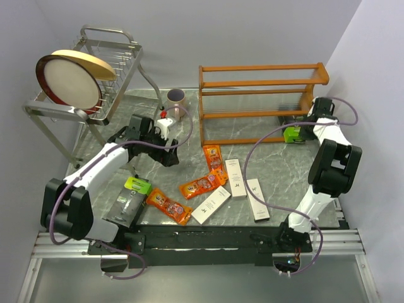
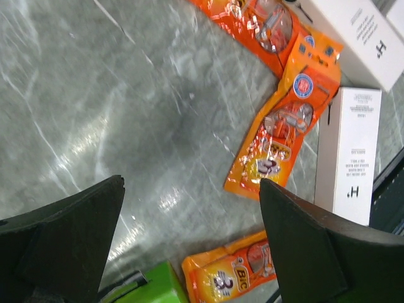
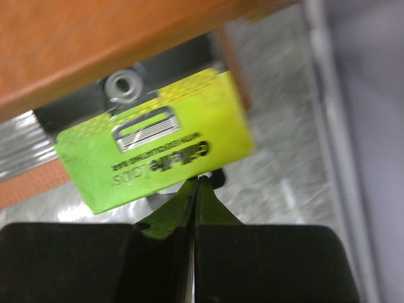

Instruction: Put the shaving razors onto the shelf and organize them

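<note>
The shaving razors lie towards the front of the table: orange packets (image 1: 203,184), white boxes (image 1: 235,177) and a lime-green-and-black pack (image 1: 129,201). My left gripper (image 1: 169,153) hangs open above bare table to their left. The left wrist view shows its wide-apart jaws (image 2: 191,183) empty, with an orange packet (image 2: 278,139), a white box (image 2: 349,154) and a green pack (image 2: 151,287) below. A second lime-green pack (image 1: 292,134) sits at the lower right end of the shelf (image 1: 262,101). My right gripper (image 3: 194,182) is shut, its tips at that pack's (image 3: 158,148) lower edge, under a shelf rail (image 3: 95,44).
A silver wire rack (image 1: 117,60) with a round plate (image 1: 69,79) stands at the back left. A mauve mug (image 1: 176,100) stands between it and the shelf. The right wall runs close beside the right arm (image 1: 331,164).
</note>
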`<state>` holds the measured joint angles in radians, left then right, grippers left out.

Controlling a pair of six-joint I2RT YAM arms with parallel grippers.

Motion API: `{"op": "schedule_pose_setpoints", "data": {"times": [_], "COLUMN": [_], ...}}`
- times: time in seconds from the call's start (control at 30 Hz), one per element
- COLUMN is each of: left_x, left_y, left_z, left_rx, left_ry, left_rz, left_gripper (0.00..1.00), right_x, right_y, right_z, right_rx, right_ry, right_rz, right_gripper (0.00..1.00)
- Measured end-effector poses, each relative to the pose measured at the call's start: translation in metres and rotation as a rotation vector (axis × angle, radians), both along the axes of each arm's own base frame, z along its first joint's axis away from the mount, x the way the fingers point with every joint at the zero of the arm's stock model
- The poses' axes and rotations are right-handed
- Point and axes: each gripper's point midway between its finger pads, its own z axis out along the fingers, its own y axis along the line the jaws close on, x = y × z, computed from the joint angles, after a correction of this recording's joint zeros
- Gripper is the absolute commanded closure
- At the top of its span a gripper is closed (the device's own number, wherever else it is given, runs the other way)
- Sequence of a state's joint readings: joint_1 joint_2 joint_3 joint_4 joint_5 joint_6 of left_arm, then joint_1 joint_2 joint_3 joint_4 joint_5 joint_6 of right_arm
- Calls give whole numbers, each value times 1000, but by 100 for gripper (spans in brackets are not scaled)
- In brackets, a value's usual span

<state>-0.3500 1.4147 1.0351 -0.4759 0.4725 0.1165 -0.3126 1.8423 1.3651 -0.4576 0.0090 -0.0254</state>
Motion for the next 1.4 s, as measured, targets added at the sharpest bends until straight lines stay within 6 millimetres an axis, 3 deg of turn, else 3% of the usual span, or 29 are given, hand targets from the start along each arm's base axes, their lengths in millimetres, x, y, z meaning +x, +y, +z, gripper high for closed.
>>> {"op": "schedule_pose_setpoints", "data": {"times": [0.2,0.33,0.4,0.43,0.53,0.67,0.77,0.83,0.9,1.1,1.23,1.4], "left_x": [-7,-2,-1,-1,-3,-10,-20,-29,-40,-80,-114,-140], "left_y": [7,11,13,14,19,32,46,60,80,145,178,201], "left_z": [3,12,14,15,13,6,4,4,6,11,-14,-50], "left_rx": [-14,-44,-52,-53,-25,54,134,195,259,424,525,570], "left_ry": [-6,-30,-37,-41,-41,-42,-56,-64,-74,-125,-63,58], "left_rz": [14,41,53,58,69,56,27,1,-19,-6,-9,0], "left_gripper": [6,5,4,4,2,1,3,3,4,3,4,5], "right_x": [11,6,0,-5,-21,-38,-54,-63,-65,-59,-63,-77], "right_y": [-15,-5,6,17,54,148,218,251,266,275,285,303], "right_z": [16,20,28,37,68,116,132,135,134,122,128,134], "right_rx": [-28,14,55,82,127,167,206,241,268,326,348,353], "right_ry": [-6,-5,-21,-45,-131,-286,-353,-361,-361,-329,-340,-340], "right_rz": [11,33,48,70,157,440,663,759,795,762,777,833], "right_gripper": [100,100,86,69,52,45,44,44,44,43,40,38]}}
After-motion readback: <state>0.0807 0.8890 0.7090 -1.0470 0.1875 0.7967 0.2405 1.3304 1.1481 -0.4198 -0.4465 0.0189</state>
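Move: The green-black Gillette pack my empty left hand is after lies about 16 cm to its left, 10 cm back and 11 cm below. The lower orange pack is 12 cm back and 1 cm left of that hand, the middle orange pack 3 cm back and 11 cm right. From my right hand, at the shelved pack, whose middle is 8 cm ahead and 3 cm left, the upper orange pack sits about 39 cm left and 5 cm back, the nearer white box 31 cm left and 13 cm back. My right hand's shut fingertips give the shelved pack a last small nudge forward and right, then come free; I swing that hand up and some 30 cm left towards the orange packs, opening the fingers and turning counter-clockwise. My left hand, after hovering, sweeps about 20 cm left and 14 cm back, finally sinking, wide open, over towards the Gillette pack, its fingers rolling about 30 degrees to point down. ##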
